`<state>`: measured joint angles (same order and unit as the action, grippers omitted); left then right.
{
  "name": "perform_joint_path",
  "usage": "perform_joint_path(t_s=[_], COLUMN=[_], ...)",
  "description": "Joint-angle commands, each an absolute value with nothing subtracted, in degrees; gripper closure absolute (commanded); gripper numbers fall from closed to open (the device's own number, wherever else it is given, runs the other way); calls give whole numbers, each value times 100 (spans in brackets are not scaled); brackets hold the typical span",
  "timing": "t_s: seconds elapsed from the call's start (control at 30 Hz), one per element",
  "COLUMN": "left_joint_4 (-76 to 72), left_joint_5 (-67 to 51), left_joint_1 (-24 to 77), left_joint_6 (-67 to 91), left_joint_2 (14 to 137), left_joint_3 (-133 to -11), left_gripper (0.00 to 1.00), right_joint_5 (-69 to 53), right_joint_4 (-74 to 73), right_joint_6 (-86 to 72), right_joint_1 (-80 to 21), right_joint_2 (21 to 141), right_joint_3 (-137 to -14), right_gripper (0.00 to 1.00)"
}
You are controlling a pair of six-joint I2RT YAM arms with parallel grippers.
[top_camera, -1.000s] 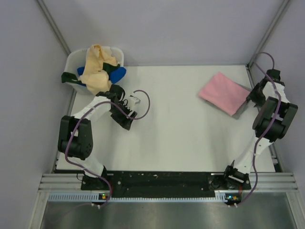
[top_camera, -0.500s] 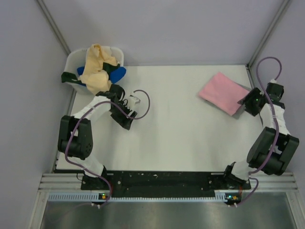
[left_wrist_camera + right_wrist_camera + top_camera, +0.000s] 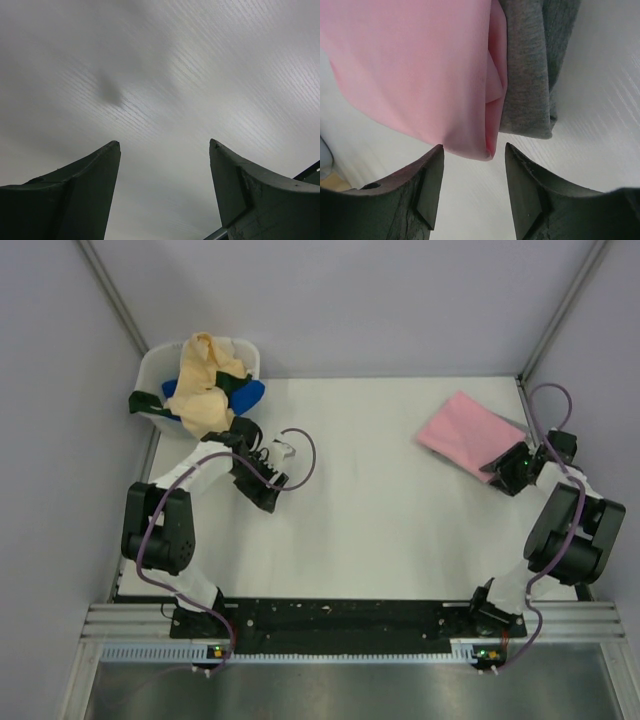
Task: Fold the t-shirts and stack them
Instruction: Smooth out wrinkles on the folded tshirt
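A folded light pink t-shirt (image 3: 468, 432) lies at the table's far right. In the right wrist view the pink t-shirt (image 3: 410, 65) lies on a folded grey t-shirt (image 3: 530, 65). My right gripper (image 3: 493, 470) is open and empty at their near corner. The pink corner just reaches in between the fingertips of the right gripper (image 3: 472, 150). A pale yellow t-shirt (image 3: 205, 380), a blue one (image 3: 250, 393) and a dark green one (image 3: 146, 401) are heaped in the tub. My left gripper (image 3: 268, 498) is open and empty over bare table, as the left wrist view (image 3: 165, 145) shows.
The white plastic tub (image 3: 152, 365) stands at the far left corner, just beyond my left arm. Grey walls and metal frame posts close in the white table (image 3: 370, 510) on three sides.
My right gripper has turned and moved in level to the near corner of the pink t-shirt. The left arm has not moved.
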<state>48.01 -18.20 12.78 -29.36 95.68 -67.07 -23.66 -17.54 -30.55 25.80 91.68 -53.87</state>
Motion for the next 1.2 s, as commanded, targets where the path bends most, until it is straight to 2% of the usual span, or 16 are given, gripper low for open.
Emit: perform_joint_path(t_s=[0.0,0.07,0.13,0.47,0.67,0.93,1.17], left_joint_4=[4755,4790,4799,4834,4834,4834,4816], left_joint_5=[-1978,-1969,-1969,-1969,-1960,-1969,-2013], left_joint_1=[1248,1248,1248,1248,1248,1248,1239], left_joint_6=[-3006,-3023,-3015,-3076,-3094,-3129,-3146], left_joint_2=[9466,9466,9440,9378,9352,9369,9308], left_joint_3=[-6847,-6864,-6873,-6864,-6855,-6891,-6882], left_gripper=[24,24,24,24,24,24,24], right_joint_5=[-2276,-2311,-2408,-2505,-2365,-2074,-1934], right_joint_4=[-1407,-1328,-1222,-1239,-1704,-2908,-3120], right_joint_6=[-3208,-3234,-3243,-3366,-3077,-2409,-2364], right_joint_1=[2584,2584,2593,2584,2584,2584,2619], right_joint_2=[9254,9342,9439,9457,9211,8868,8605], right_joint_3=[-5326,-5326,-5317,-5414,-5826,-6986,-6961], right_gripper=[48,48,52,100,100,100,100])
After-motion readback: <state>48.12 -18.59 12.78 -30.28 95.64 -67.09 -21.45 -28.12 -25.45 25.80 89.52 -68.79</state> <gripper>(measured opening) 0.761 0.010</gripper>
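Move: Some 2 cm below the right hand and about 1 cm ahead, level with it sideways, lies the near corner of the folded pink shirt, between the open fingers. The shirt's middle is about 11 cm ahead of the hand and 5 cm to its left; the middle of the grey shirt stack under it is some 10 cm ahead and 3 cm left. From the left hand that pink corner lies about 45 cm to the right and 6 cm ahead. Sinking about 2 cm onto the pink shirt's near corner, the right hand shuts its half-open fingers and pinches the cloth. After a short stay it pulls the corner up quickly, some 10 cm, also drifting about 2 cm forward and 2 cm right, the wrist rolling roughly 10 degrees left side down. ##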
